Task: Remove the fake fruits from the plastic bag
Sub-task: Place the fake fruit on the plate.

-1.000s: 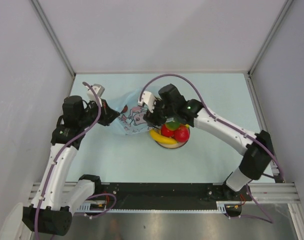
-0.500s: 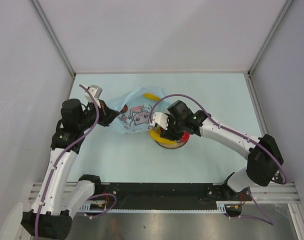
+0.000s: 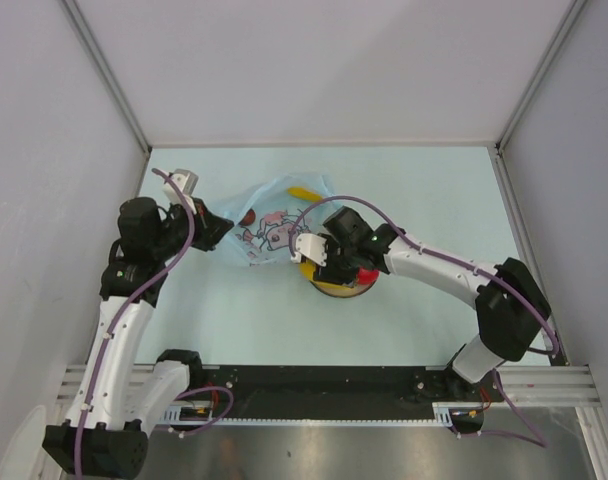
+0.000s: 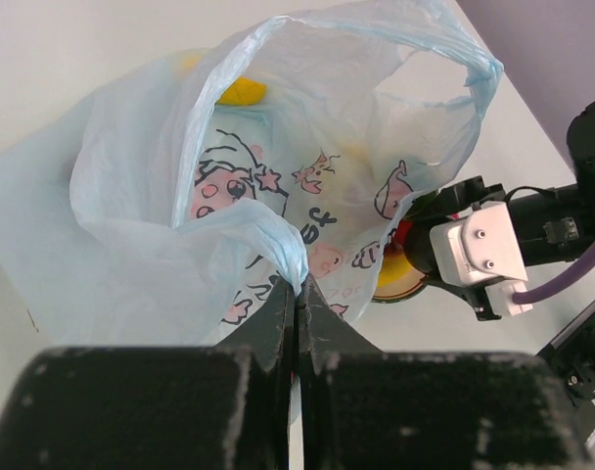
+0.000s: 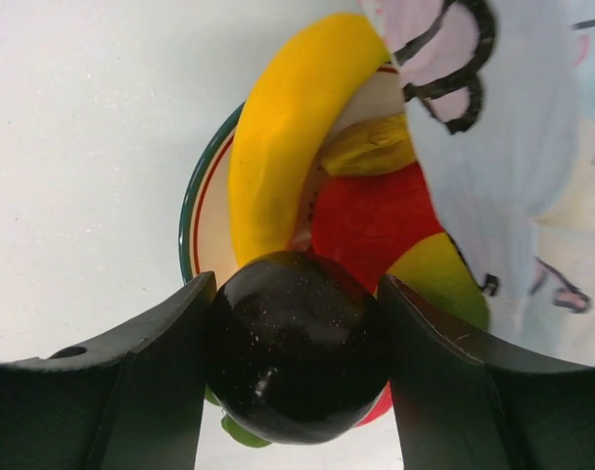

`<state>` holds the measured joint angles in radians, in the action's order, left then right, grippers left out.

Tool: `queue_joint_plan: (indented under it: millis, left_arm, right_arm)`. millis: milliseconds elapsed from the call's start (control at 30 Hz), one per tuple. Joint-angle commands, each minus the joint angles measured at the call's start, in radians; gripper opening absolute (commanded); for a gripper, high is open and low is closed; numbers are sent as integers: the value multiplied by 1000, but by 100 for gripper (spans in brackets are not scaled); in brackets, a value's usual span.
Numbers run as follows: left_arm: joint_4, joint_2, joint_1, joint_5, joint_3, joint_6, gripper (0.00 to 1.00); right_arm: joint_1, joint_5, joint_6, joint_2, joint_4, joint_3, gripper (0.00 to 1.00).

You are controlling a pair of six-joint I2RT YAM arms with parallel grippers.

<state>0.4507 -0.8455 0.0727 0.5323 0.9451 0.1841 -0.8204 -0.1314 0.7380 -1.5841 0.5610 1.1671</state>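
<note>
The plastic bag (image 3: 272, 215) lies light blue and crinkly with cartoon prints, its mouth open in the left wrist view (image 4: 131, 235). My left gripper (image 3: 210, 228) is shut on a fold of the bag's edge (image 4: 296, 286). A yellow fruit (image 4: 241, 92) shows inside the bag. My right gripper (image 3: 324, 262) is shut on the dark purple-black fruit (image 5: 297, 362), just above the round plate (image 5: 193, 215). On the plate lie the yellow banana (image 5: 283, 147), a red fruit (image 5: 371, 220) and a green-yellow one (image 5: 442, 282).
The plate (image 3: 336, 290) sits right of the bag, touching its edge; bag film (image 5: 513, 117) overhangs it. White enclosure walls stand left, right and behind. The arm bases and a black rail (image 3: 314, 385) are at the near edge.
My right gripper has moved from the bag's mouth down to above the plate, carrying the dark fruit. My left gripper has shifted slightly left, still holding the bag.
</note>
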Motion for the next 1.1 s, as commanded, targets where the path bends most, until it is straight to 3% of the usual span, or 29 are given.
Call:
queue_joint_plan:
  millis: [0, 33, 100, 167, 200, 233, 900, 1067]
  left_arm:
    - [-24, 6, -13, 9, 7, 18, 0]
    - [-26, 3, -13, 12, 6, 20, 0]
    - [-33, -1, -13, 17, 4, 26, 0]
    - [-38, -6, -13, 21, 4, 29, 0]
    - [-37, -6, -13, 23, 6, 29, 0]
    - [-37, -7, -13, 23, 6, 31, 0]
    - [-46, 11, -13, 32, -11, 40, 0]
    - [-44, 13, -13, 37, -6, 41, 0]
  right_arm:
    - [4, 6, 12, -14, 10, 3, 44]
    - [4, 13, 9, -16, 5, 2, 54]
    - [6, 22, 1, -20, -7, 0, 61]
    - [3, 26, -3, -24, -7, -1, 73]
    - [3, 26, -6, -24, -9, -1, 82]
    - [1, 27, -6, -22, -6, -1, 99]
    - [-65, 53, -43, 26, 17, -1, 100]
    - [-89, 59, -55, 103, 0, 0, 100]
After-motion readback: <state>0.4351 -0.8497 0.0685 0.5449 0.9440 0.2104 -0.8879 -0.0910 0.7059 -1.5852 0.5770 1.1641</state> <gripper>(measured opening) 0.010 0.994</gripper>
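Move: The right hand already holds the dark round fruit low over the plate's near right part; the plate's middle lies about 4 cm ahead, 2 cm left and 6 cm below. On the plate, the curved banana lies level with this hand and 7 cm to its left, and one red fruit 2 cm ahead, 4 cm right. From the left hand, which still grips the bag, the plate is roughly 20 cm right, 1 cm back and well below. The right hand sinks 1 cm, opens wide to let go of the dark fruit, then slides back 2 cm. ##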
